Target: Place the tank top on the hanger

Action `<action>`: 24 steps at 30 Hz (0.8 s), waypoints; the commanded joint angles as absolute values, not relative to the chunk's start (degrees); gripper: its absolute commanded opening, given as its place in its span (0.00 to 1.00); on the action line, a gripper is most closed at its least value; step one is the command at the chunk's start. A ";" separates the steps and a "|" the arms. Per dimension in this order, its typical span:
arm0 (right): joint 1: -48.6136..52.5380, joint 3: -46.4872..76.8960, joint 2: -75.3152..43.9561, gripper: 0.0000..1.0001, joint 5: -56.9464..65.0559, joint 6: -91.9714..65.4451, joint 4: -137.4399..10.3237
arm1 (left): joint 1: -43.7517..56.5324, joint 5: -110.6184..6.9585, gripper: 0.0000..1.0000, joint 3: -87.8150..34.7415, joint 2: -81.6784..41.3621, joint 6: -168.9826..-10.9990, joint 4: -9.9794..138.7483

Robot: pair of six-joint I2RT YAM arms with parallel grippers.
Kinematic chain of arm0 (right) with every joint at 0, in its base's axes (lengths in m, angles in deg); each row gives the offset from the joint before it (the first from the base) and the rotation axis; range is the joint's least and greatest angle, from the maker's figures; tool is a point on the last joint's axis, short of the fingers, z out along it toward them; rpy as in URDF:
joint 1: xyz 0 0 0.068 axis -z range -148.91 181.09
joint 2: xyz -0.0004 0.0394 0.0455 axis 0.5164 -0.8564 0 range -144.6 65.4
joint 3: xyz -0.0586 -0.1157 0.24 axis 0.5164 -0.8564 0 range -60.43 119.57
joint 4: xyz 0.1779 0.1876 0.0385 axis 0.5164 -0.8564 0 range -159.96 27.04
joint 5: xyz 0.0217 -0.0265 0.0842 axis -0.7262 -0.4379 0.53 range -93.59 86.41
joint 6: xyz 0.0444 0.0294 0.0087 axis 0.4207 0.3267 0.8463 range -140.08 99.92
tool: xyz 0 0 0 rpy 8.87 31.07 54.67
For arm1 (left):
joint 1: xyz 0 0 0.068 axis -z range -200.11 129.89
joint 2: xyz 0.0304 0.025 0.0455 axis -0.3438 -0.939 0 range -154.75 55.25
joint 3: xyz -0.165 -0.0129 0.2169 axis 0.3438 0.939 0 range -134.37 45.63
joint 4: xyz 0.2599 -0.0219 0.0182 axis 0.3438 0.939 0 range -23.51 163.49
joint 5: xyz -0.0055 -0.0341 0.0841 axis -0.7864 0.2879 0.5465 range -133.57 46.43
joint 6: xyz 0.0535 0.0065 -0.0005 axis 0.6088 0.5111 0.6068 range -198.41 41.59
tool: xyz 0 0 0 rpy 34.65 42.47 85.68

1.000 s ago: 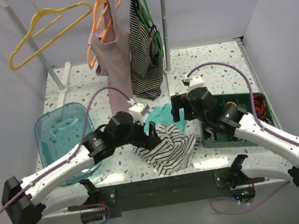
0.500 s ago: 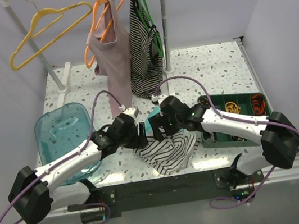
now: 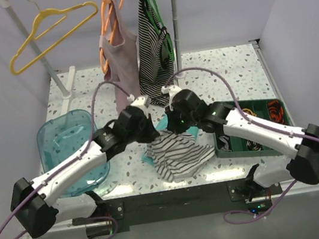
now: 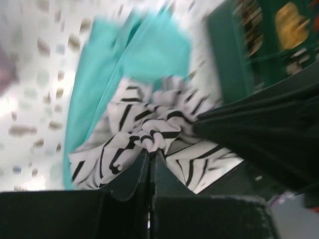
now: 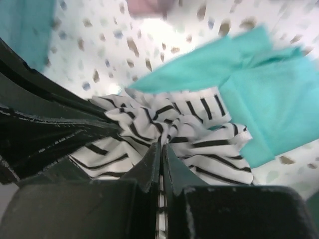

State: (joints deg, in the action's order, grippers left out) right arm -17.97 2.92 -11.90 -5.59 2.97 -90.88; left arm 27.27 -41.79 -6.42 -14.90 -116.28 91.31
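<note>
The white tank top with thin black stripes hangs bunched between both arms, its lower part on the table. My left gripper is shut on a pinched fold of the tank top. My right gripper is shut on another fold of the tank top, close beside the left one. The yellow hanger hangs bare on the rack at the back left, far above and behind both grippers.
A teal cloth lies under the tank top. An orange hanger with a pink top and a green hanger with a dark striped top hang on the rack. A blue bin stands left, a green tray right.
Both grippers closed on the tank top and lifted its upper edge off the table. The right arm swung in from the green tray toward the left gripper.
</note>
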 commanded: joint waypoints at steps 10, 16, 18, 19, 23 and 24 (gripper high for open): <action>-17.78 19.30 0.62 0.00 -20.11 -2.94 -96.63 | 27.18 -28.90 0.00 -36.90 -11.47 -108.03 99.27; -18.04 0.25 5.89 0.00 -9.05 3.03 -90.93 | 27.18 -35.89 0.00 -18.83 -5.76 -113.11 98.57; -19.96 -9.16 7.65 0.00 -5.19 6.63 -86.44 | 27.18 -38.28 0.00 -8.63 -2.69 -114.88 98.13; -20.93 -11.71 7.83 0.00 -4.47 7.77 -85.30 | 27.18 -41.43 0.01 -5.38 -1.72 -116.45 97.61; -24.10 -18.59 7.75 0.53 -5.42 9.89 -82.91 | 27.09 -44.98 0.63 4.32 2.59 -118.66 96.02; -24.19 -18.59 7.92 0.63 -7.00 9.72 -83.17 | 27.18 -44.28 0.73 3.89 3.65 -118.67 96.28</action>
State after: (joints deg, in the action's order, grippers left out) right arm -23.19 -17.75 6.03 -6.15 7.34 -86.34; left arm 27.64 -42.22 2.91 -2.03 -115.67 98.02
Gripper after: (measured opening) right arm 0.352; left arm 0.554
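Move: The striped tank top is already pinched between both shut grippers, its bulk trailing about 9 cm back and 7 below each hand, some 9 cm right of the left hand and roughly straight behind the right. The turquoise cloth, where it gets laid, is about 4 cm back, 5 right and 9 below the left hand, and 5 back, 3 left and 10 below the right. The empty blue basket stands some 36 cm left of the left hand and 2 back; the green box is about 31 cm right of the right hand, 3 back. The striped tank top is snapped up and flung out: both hands, still pinching it, shoot up over 20 cm, tipping their fingertips up some 25 degrees. Both whip down and back towards the robot to just below their starting height, fingers tipping down again as they spread sideways by about 4 cm each. Both grippers open at the bottom, the left wider. ##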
